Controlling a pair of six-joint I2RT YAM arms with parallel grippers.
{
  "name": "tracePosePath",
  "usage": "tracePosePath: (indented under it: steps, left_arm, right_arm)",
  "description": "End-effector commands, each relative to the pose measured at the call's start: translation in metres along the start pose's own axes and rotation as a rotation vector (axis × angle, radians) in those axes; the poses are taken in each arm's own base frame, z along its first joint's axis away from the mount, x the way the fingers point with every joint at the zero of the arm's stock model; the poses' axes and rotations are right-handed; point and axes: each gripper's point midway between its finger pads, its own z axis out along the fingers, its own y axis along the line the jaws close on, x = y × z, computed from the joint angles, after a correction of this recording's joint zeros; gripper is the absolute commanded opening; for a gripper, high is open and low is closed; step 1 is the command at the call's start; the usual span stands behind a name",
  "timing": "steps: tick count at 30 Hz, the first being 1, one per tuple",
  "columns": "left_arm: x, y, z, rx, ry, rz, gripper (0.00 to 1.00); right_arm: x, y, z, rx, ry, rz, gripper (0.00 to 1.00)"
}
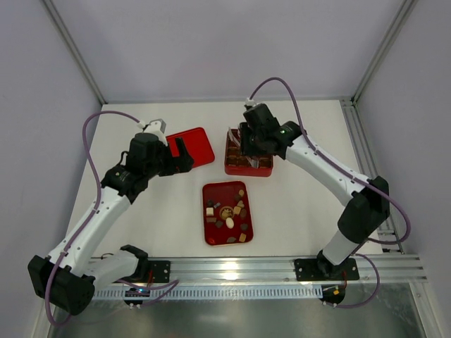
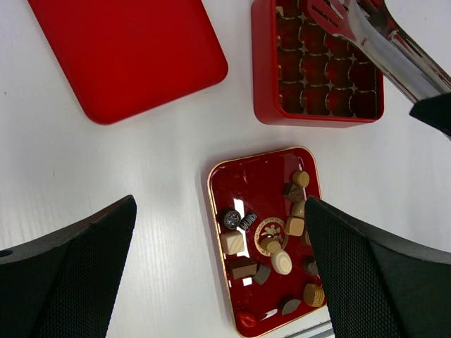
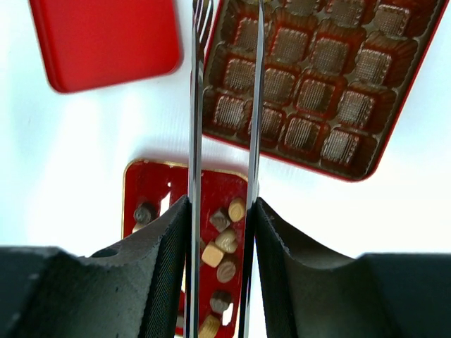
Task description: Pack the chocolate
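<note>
Several small chocolates (image 1: 227, 211), dark brown, tan and cream, lie loose in the flat red tray (image 1: 215, 191) at mid-table. They also show in the left wrist view as chocolates (image 2: 282, 262) and in the right wrist view as chocolates (image 3: 225, 239). My right gripper (image 1: 246, 141) is shut on metal tongs (image 3: 194, 105). The blades stand slightly apart and reach over the red compartment box (image 1: 248, 163); I see nothing between their tips. My left gripper (image 1: 182, 156) hangs open above the table, left of the box, looking down on the tray (image 2: 246, 176).
A flat red lid (image 1: 192, 146) lies at the back left, beside the box (image 2: 317, 77). The tongs (image 2: 380, 42) cross the box's left side. A metal rail runs along the near table edge.
</note>
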Motion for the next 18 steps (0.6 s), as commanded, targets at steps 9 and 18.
tracePosePath:
  steps: [9,18]
  left_arm:
    - [-0.001,-0.010,0.000,0.054,0.004,0.005,1.00]
    - [0.000,-0.005,0.003,0.029,0.003,0.007,1.00]
  right_arm:
    - [0.087,0.041,-0.060,-0.158,0.121,-0.153,0.42]
    - [0.136,0.052,-0.083,-0.215,0.189,-0.220,0.42]
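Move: The right hand holds the tongs over the near edge of the chocolate box, whose middle is about 8 cm straight ahead. Its goal, the red tray of chocolates, lies some 15 cm back and 7 cm to its left. The red lid is roughly 12 cm ahead and 23 cm left; all three are about 18 cm lower. From the idle left hand the tray is around 9 cm back, 13 cm to the right and 21 cm down. Swiftly back towards its base, the right hand carries the empty tongs some 15 cm from the box to above the tray, drifting a little left. After a slight initial rise it sinks about 4 cm, turning roughly 20 degrees counter-clockwise and tipping slightly downward. The fingers keep their hold on the tongs with the gap unchanged. ##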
